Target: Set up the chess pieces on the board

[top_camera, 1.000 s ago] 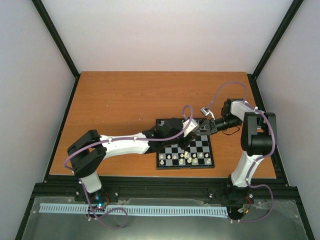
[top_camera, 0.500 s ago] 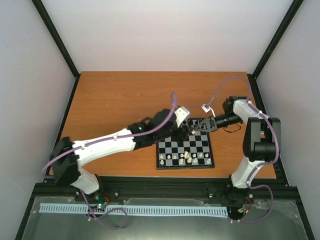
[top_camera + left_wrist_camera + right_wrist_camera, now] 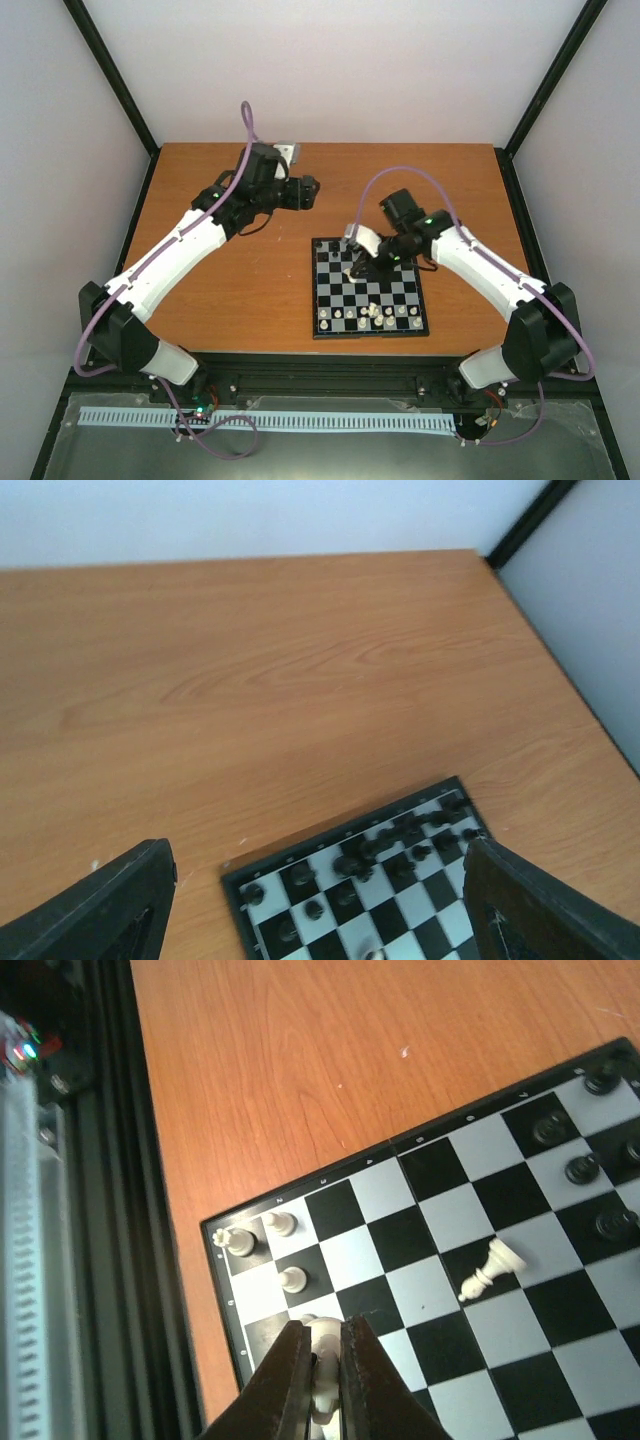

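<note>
The board (image 3: 398, 291) lies right of the table's middle. Cream-white chess pieces (image 3: 371, 316) stand along its near rows and black ones (image 3: 331, 253) along the far rows. My right gripper (image 3: 357, 265) hangs over the board's left half, shut on a cream-white piece (image 3: 322, 1352). In the right wrist view three white pieces (image 3: 280, 1224) stand at the board's corner, one white piece (image 3: 490, 1264) lies on its side, and black pieces (image 3: 583, 1168) stand at the right. My left gripper (image 3: 307, 192) is open and empty above bare table behind the board; its view shows the board's (image 3: 300, 900) black pieces (image 3: 352, 864).
The wooden table (image 3: 230, 270) ends at a black frame rail (image 3: 330, 370) in front, with white walls on the other three sides. A white slotted cable duct (image 3: 260, 420) runs below the rail. The purple cables (image 3: 395, 175) arch above both arms.
My left arm has pulled back from the board to the far left and its jaws have opened. The right gripper has moved left over the board, still shut.
</note>
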`<state>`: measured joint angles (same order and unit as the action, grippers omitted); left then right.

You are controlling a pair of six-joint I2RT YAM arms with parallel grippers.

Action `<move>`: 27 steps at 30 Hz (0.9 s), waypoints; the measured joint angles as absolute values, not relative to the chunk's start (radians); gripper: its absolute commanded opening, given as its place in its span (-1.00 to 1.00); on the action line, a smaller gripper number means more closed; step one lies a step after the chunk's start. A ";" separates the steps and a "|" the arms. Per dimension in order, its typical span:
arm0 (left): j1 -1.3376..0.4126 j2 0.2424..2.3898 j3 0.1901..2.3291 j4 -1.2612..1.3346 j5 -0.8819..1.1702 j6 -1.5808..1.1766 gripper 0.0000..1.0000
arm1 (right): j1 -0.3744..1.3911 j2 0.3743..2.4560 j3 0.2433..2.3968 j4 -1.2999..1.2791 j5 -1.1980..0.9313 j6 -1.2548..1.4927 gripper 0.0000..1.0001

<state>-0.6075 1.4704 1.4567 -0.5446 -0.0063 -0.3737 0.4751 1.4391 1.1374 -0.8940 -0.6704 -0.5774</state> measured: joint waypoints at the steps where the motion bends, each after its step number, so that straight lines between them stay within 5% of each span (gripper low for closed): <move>1: -0.582 1.472 1.438 -0.545 0.011 -0.382 0.62 | 0.516 1.439 1.134 -0.880 -0.633 -0.574 -0.90; 12: -0.460 1.440 1.350 -0.556 0.130 -0.441 0.62 | 0.828 1.479 1.069 -0.796 -0.385 -0.582 -0.90; 27: -0.456 1.403 1.345 -0.554 0.119 -0.442 0.62 | 0.920 1.588 1.014 -0.734 -0.264 -0.613 -0.89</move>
<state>-0.4557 1.4029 1.3453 -0.5545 0.1188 -0.4416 0.9203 1.5883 1.0142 -0.7341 -0.2638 -0.6132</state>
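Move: The empty corner-side square b1, where the white piece already pinched in the right fingers is headed, lies about 7 cm back, 5 cm left and 15 cm below the right hand. Seen from b1, the rook stands 3 cm to the left, one pawn 3 cm ahead, and another pawn 3 cm ahead and 3 cm left. A fallen white piece lies 6 cm ahead and 2 cm left of the right hand. From the left hand, b1 is some 21 cm back, 6 cm right and 28 cm down. The held white piece is carried by the right hand down towards b1, 10 cm lower, about 7 cm back and 5 cm left: left and back first, then mainly downward, easing off. The shut fingers keep their pinch while swinging steeper, and the hand turns some 20 degrees counter-clockwise. The empty, open left hand draws 5 cm left, dipping and partly rising again. ##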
